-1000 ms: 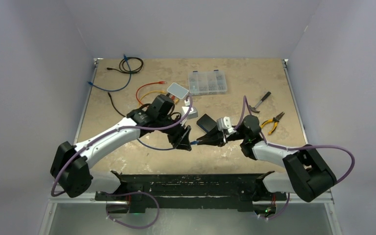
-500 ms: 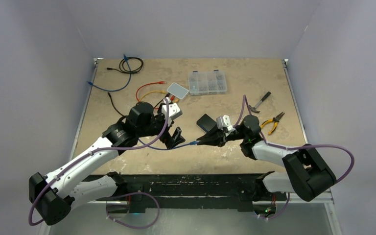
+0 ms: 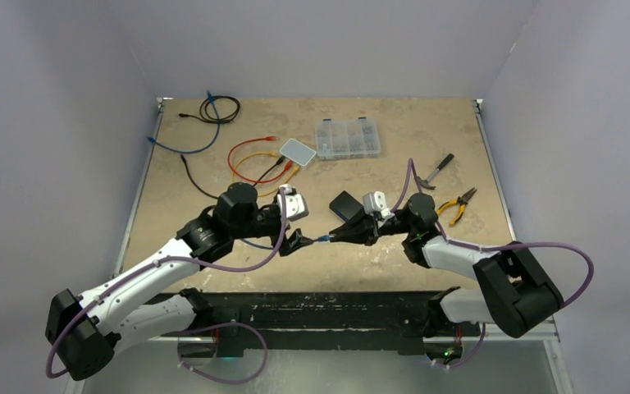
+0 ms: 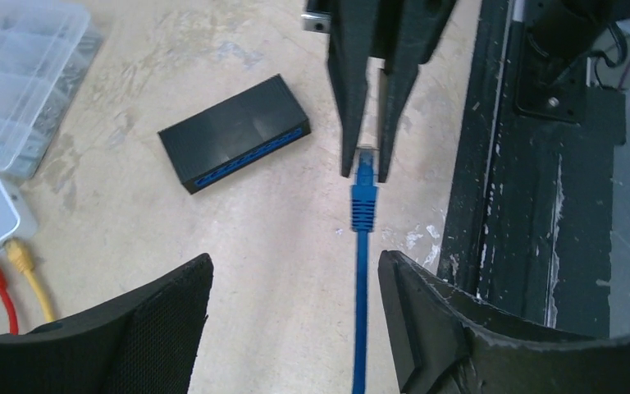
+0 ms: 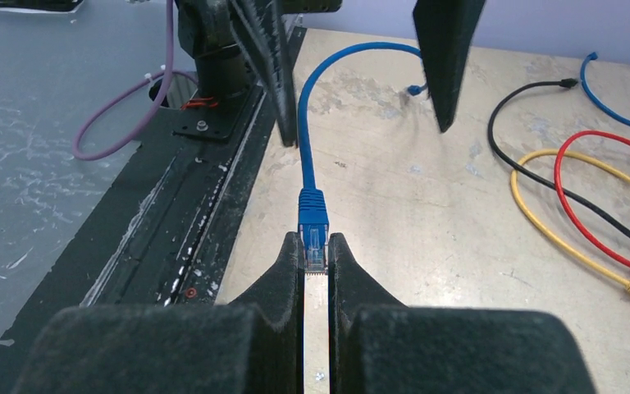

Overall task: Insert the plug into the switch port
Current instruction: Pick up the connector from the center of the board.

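Note:
The plug, a clear connector with a blue boot on a blue cable, is pinched at the tips of my right gripper, which is shut on it well above the table. In the top view the cable runs left from the right gripper. My left gripper stands open; the cable runs between its fingers, nearer the right one, without touching. The switch is a black box with a row of blue ports, lying flat behind the right gripper, and it also shows from above as the switch.
A white box with red, yellow and black cables lies at the back left. A clear organiser case sits to the right of it. Pliers and another tool lie at the right. The black front rail borders the table.
The left gripper has opened off the blue cable and drawn back to the left, rising slightly. The right gripper has kept still with the plug.

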Robot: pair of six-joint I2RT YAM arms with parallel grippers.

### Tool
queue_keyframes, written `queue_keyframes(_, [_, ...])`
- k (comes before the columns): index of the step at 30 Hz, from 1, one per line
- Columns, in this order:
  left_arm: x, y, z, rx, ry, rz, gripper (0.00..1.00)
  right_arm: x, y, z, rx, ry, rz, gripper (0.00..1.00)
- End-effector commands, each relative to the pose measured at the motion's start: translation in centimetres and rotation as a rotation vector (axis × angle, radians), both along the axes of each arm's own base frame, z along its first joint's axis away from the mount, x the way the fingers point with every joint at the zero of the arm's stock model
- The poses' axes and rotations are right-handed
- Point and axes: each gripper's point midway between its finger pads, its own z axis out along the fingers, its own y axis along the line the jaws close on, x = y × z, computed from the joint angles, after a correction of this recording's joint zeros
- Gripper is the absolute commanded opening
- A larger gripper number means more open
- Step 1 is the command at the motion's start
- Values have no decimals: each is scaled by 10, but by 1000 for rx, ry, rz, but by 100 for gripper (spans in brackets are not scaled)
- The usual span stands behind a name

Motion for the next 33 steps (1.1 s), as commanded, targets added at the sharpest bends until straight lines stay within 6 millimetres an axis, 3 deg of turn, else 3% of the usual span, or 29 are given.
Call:
queue_keyframes(1, [-14,-18,11,-36,-125,-132,70,3,2,19,41,-61,-7,0])
queue_keyframes(13, [-19,-36,-3,32,-168,-179,53,2,2,20,48,-56,-5,0])
queue_keyframes(25, [-19,-44,-3,1,-142,-169,36,2,2,20,51,-51,-7,0])
queue_keyframes(33, [-19,-46,-7,5,-117,-167,30,3,2,20,52,-50,-9,0])
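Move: The blue plug is already pinched in my right fingertips, its middle barely 2 cm to the left of that hand at the same height. From my open left hand it lies about 5 cm to the right, 3 cm back and 2 cm lower. The black switch lies about 10 cm ahead of my left hand and 11 cm to its right, some 18 cm below. The yellow connector is roughly 21 cm ahead and 3 cm left, down on the table, and the white box stands about 5 cm beyond it. I bring my left hand back and right, then mostly right, about 4 cm rightward and 2 cm back in all, sinking some 2 cm, towards the boot of the blue plug. The wrist turns about 10 degrees clockwise while the fingers narrow from wide open to roughly a third, one either side of the cable just behind the boot. My right hand keeps its pinch on the plug and holds nearly still. ##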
